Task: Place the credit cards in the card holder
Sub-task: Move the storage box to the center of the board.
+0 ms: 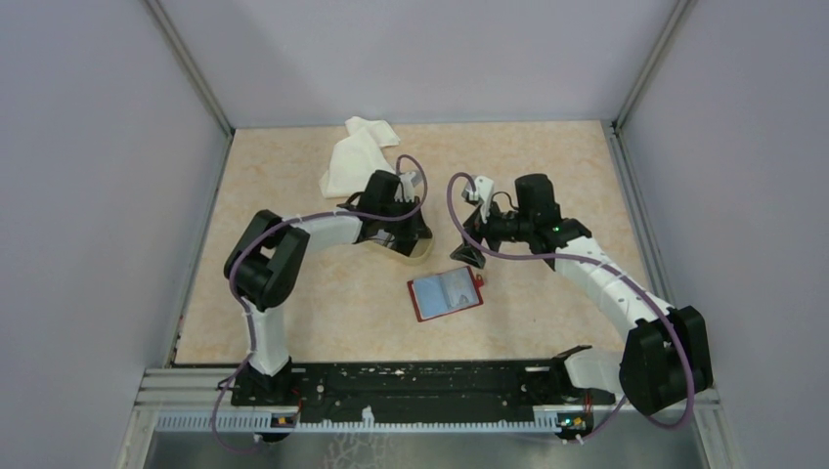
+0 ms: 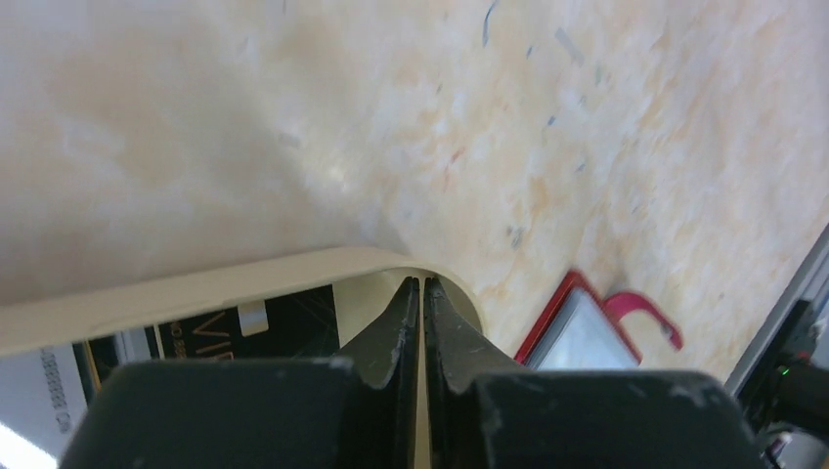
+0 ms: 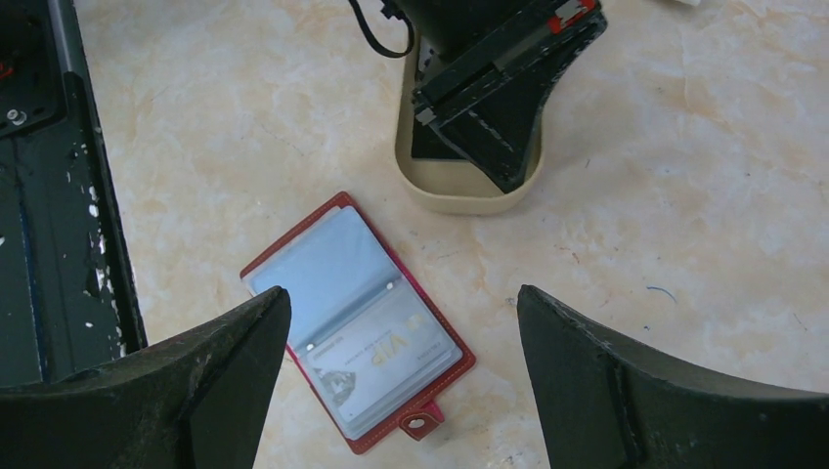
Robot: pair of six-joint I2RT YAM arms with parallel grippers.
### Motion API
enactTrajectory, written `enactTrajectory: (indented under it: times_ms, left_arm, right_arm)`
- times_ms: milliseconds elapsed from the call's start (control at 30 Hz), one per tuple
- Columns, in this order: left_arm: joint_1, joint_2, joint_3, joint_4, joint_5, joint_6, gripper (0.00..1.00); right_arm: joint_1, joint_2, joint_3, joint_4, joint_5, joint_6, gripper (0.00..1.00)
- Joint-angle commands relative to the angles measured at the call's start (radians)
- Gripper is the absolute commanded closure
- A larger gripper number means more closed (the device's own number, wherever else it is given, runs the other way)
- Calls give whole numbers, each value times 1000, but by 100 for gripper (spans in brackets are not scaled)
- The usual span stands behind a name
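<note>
The red card holder [image 1: 446,293] [image 3: 362,322] lies open on the table, clear pockets up, with a white credit card [image 3: 386,357] marked VIP in one pocket. My right gripper [image 1: 472,256] [image 3: 403,291] hovers open over it, touching nothing. My left gripper [image 1: 401,236] [image 2: 421,283] is down in the tan dish [image 1: 418,254] [image 2: 196,288], its jaws shut to a thin slit; I cannot tell whether a card is pinched. A black credit card [image 2: 244,327] and a white one [image 2: 39,396] lie in the dish beside the fingers. The holder [image 2: 577,332] shows just beyond the rim.
A crumpled white cloth [image 1: 360,156] lies at the back, behind the dish. The black base rail [image 1: 420,386] [image 3: 59,195] runs along the near edge. Grey walls close in the table on three sides.
</note>
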Motion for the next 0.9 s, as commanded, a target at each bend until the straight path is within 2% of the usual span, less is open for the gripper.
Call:
enactTrajectory:
  times_ms: [0, 167, 333, 500, 700, 867]
  left_arm:
    - [-13, 58, 82, 167, 46, -111, 90]
    - [-14, 83, 120, 223, 49, -133, 88]
    - [-11, -87, -40, 299, -39, -50, 72]
    - [-1, -255, -230, 328, -128, 80, 52]
    - [5, -328, -301, 266, -221, 155, 43]
    - [9, -325, -302, 289, -214, 157, 37]
  right_arm:
    - [-14, -17, 27, 35, -19, 10, 15]
    - [-25, -15, 23, 46, -27, 26, 15]
    - [-31, -14, 23, 50, -33, 32, 15]
    - [-33, -10, 21, 51, -34, 33, 15]
    - [-32, 6, 12, 72, -46, 59, 15]
    - [-32, 34, 8, 82, -45, 72, 15]
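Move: The left hand's shut fingertips are down in the storage box, at the inside of its right-hand end wall towards the far corner. The box's middle lies some 7 cm to the left, about level fore and aft and 1 cm lower. From that hand the card holder is about 12 cm back and 5 cm right, the white cloth roughly 17 cm ahead and 15 cm left. From the right hand, the storage box lies about 16 cm left, 6 cm ahead and 14 cm down. Shut fingertips of the left hand keep pushing against the inside of the storage box's right end wall, carrying on to the right and forward about 5 cm while already rising. They then come free of the box: the hand lifts to some 6 cm above its start, draws back and swings about 8 cm left over the box, tipping up some 20 degrees as the fingers open past half. ##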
